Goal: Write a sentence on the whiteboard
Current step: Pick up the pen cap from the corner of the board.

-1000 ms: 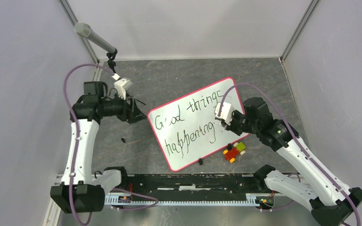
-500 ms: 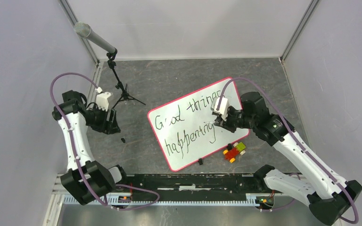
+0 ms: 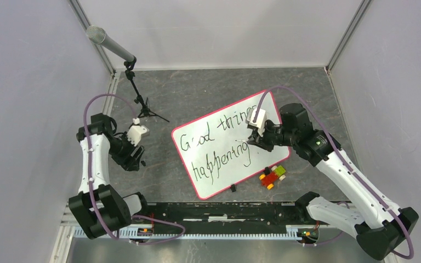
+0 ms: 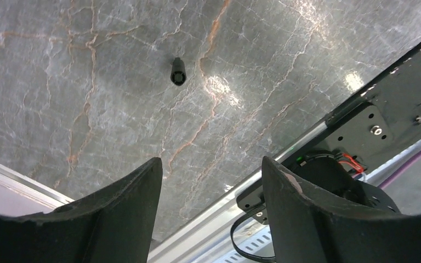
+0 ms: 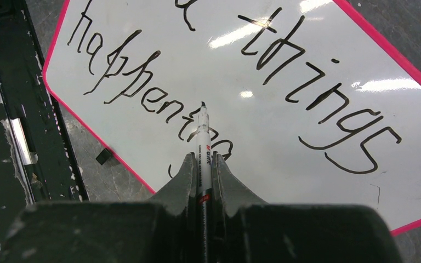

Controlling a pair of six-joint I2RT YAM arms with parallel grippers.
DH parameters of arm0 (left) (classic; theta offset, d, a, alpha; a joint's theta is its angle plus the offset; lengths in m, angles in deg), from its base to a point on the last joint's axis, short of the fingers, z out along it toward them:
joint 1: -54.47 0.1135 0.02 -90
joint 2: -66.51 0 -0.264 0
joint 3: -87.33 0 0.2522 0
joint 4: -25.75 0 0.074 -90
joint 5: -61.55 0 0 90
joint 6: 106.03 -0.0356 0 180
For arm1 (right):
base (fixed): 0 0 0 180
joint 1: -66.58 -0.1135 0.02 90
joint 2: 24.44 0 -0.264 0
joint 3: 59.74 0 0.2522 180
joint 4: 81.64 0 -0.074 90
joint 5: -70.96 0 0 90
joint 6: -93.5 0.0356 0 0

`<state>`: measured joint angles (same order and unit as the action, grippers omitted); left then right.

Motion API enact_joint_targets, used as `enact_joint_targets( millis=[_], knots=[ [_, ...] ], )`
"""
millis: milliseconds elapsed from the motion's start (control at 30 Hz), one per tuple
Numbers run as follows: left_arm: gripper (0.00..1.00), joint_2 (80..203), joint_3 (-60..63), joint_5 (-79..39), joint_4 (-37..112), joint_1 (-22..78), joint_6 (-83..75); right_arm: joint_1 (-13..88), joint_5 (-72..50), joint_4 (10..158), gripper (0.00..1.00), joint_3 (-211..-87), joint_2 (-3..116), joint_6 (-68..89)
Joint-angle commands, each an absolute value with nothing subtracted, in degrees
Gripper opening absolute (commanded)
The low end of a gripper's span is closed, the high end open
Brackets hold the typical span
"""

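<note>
The whiteboard (image 3: 222, 179), white with a pink rim, lies tilted at the table's middle. The sentence (image 3: 219, 163) "Good things happening" runs over it in two black lines, also seen in the right wrist view (image 5: 307, 93). My right gripper (image 3: 250, 143) hangs over the board's right half, shut on a white marker (image 5: 203, 131). The marker's black tip points at the end of "happening". My left gripper (image 4: 211, 164) stands open and empty over bare table left of the board. A small black cap (image 4: 178, 71) lies just beyond it.
A microphone (image 3: 109, 44) on a tripod stand (image 3: 145, 112) stands at the back left. Coloured toy bricks (image 3: 273, 176) lie by the board's lower right edge, a small black piece (image 3: 233, 188) by its near edge. A black rail (image 3: 219, 211) runs along the near side.
My left arm has swung away from the board's left edge, back and toward the near left, and now hangs by the cap. My right gripper has shifted slightly left with the marker.
</note>
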<state>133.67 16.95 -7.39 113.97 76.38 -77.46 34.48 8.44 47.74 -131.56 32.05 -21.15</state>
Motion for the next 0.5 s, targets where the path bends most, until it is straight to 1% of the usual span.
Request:
enact_joint_targets(
  millis=[0, 267, 467],
  knots=[
    [0.73, 134.72, 18.91, -10.14, 108.00, 72.21, -81.15, 35.24, 10.30, 49.63, 0.00, -133.70, 32.34, -19.99],
    [0.70, 141.26, 21.77, -15.03, 98.39, 64.60, -77.81, 35.82, 10.68, 49.18, 0.00, -133.90, 32.65, -19.97],
    [0.69, 145.64, 23.46, -16.40, 92.52, 62.35, -76.24, 36.30, 11.11, 49.04, 0.00, -133.95, 32.80, -19.88]
  ],
)
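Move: The pen cap, standing on the table, lies about 4 cm ahead of the open left hand, 2 cm to its right and some 10 cm below it. The microphone stand's foot is around 20 cm farther out than the cap, about level with it sideways. The whiteboard's middle lies roughly 11 cm ahead of the left hand and 37 cm to its right. From the right hand, the cap is some 42 cm to the left, 4 cm back and 21 cm below. With nothing touched yet, the left hand sinks about 5.5 cm towards the pen cap, travelling forward some 3.5 cm as it goes and easing a little to the right. The wrist turns roughly 10 degrees clockwise, and the fingers come a bit nearer to upright while staying wide open. The right hand holds its place over the board, still gripping the marker. ##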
